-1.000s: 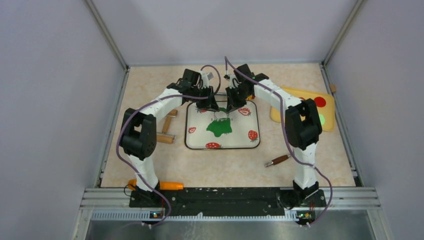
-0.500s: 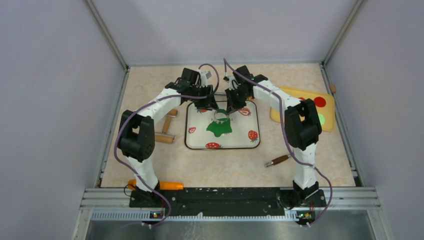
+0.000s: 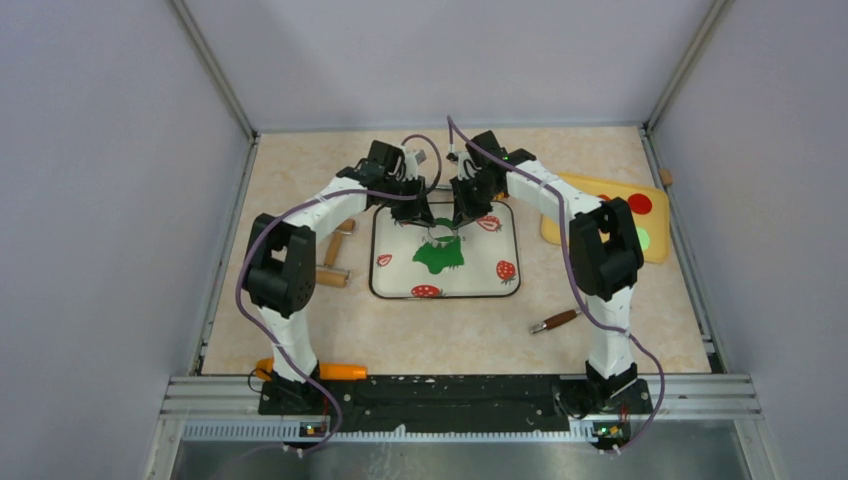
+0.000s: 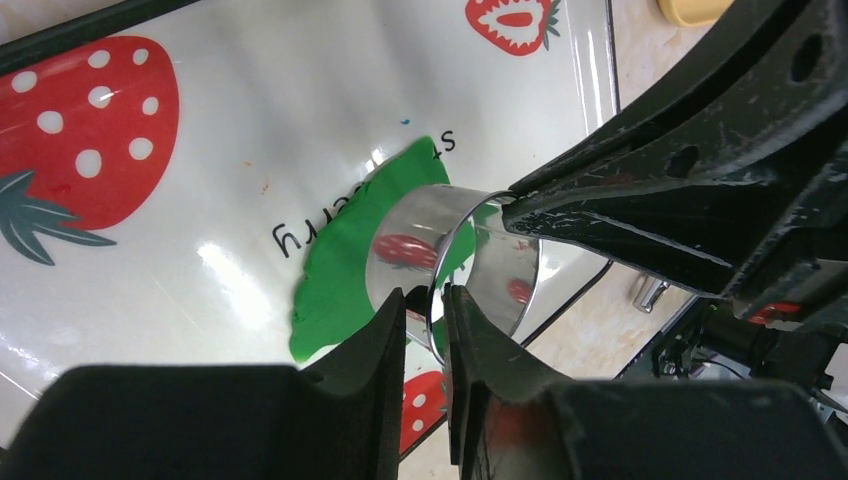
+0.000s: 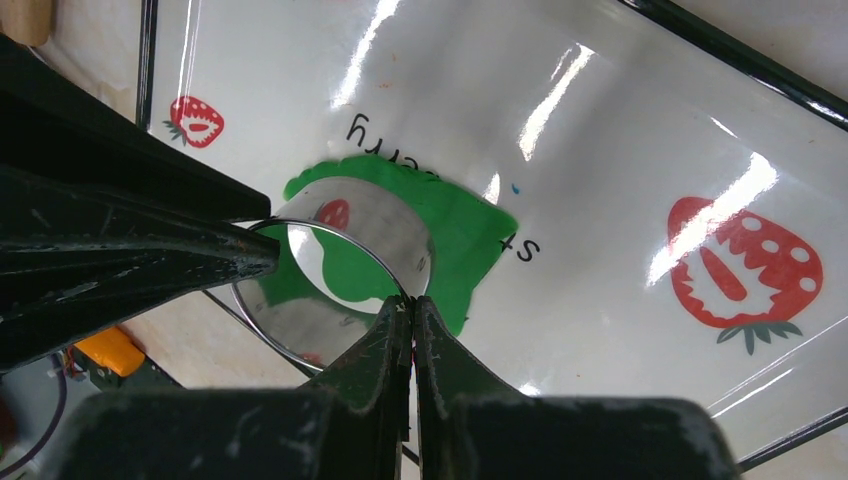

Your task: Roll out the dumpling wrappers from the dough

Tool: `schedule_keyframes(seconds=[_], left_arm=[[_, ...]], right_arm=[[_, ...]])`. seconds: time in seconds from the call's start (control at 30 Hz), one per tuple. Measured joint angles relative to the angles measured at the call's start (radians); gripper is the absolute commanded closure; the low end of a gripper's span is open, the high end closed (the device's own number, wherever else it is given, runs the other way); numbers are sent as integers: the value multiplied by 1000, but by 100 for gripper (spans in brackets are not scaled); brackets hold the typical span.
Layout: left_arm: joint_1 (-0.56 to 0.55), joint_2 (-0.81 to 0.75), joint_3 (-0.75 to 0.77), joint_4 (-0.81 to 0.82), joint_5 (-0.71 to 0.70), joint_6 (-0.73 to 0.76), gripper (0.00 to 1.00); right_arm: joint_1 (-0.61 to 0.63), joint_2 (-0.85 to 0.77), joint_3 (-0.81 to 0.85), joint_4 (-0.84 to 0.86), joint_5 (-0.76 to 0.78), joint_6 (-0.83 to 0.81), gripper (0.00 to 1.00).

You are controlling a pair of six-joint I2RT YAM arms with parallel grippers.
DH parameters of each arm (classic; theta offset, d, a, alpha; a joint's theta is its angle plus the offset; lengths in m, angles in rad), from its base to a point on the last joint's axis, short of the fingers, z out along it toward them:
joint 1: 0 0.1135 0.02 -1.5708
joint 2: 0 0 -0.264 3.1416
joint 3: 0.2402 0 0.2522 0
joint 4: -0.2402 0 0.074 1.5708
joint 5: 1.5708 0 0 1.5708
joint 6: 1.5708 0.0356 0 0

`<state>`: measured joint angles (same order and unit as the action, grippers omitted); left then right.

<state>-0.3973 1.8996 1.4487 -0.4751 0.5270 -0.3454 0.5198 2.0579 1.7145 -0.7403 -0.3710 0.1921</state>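
The dough (image 3: 438, 257) is a flat, irregular green sheet on a white strawberry-printed tray (image 3: 500, 290). A shiny metal ring cutter (image 3: 438, 233) hangs just above the dough's far edge, held from both sides. My left gripper (image 4: 426, 300) straddles the ring's wall (image 4: 500, 270) with its fingers closed in on it, and the dough (image 4: 335, 270) lies below. My right gripper (image 5: 408, 303) is pinched shut on the opposite wall of the cutter (image 5: 370, 225), over the dough (image 5: 460, 235). No dumpling wrappers are in view on the tray.
A yellow board (image 3: 600, 190) at the right carries a red disc (image 3: 640, 203) and a pale green disc (image 3: 643, 238). A wooden rolling pin (image 3: 333, 262) lies left of the tray. A brown-handled tool (image 3: 555, 321) and an orange tool (image 3: 335, 371) lie nearer the arm bases.
My left gripper's jaws closed in slightly on the cutter's wall. The left arm shifted slightly. The right gripper kept its grip throughout.
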Motion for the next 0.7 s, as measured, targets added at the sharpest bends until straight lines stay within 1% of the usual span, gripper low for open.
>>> schedule_keyframes(seconds=[0.07,0.17,0.2,0.7], left_arm=[[-1,7,0,-1,-1,0,82],[-1,9,0,-7,-2,1,97],[-1,9,0,-7,-1,-2,100],[-6,21,-43,-15,19,-2,100]], right_arm=[[0,0,0,0,-1,0,100],[0,0,-4,0,0,0,100],[0,0,-6,0,0,0,100],[9,0,-47,-1,-18,-8,100]])
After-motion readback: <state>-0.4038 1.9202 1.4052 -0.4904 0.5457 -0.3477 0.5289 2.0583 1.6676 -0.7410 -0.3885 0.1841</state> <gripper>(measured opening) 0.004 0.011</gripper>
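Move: The ring cutter's rim is between my left hand's parted fingers; its middle is about 3 cm right, 2 cm back and 2 cm lower. Below, the green dough's middle is roughly 5 cm back, 1 cm right and 7 cm down, and the toy bolt about 11 cm straight ahead. From my right hand, already pinching the rim, the dough is some 4 cm back, 4 cm left and 6 cm down; the cutter's middle is 3 cm left, 1 cm back and 2 cm down. My left fingers close fully on the cutter's rim while my right hand keeps its pinch on the other side. Then I lower the ring between both hands towards the dough, drawing it back as it sinks: the left goes down a good 2 cm and back nearly as far, the right about 1.5 cm each way, speeding up towards the end. ##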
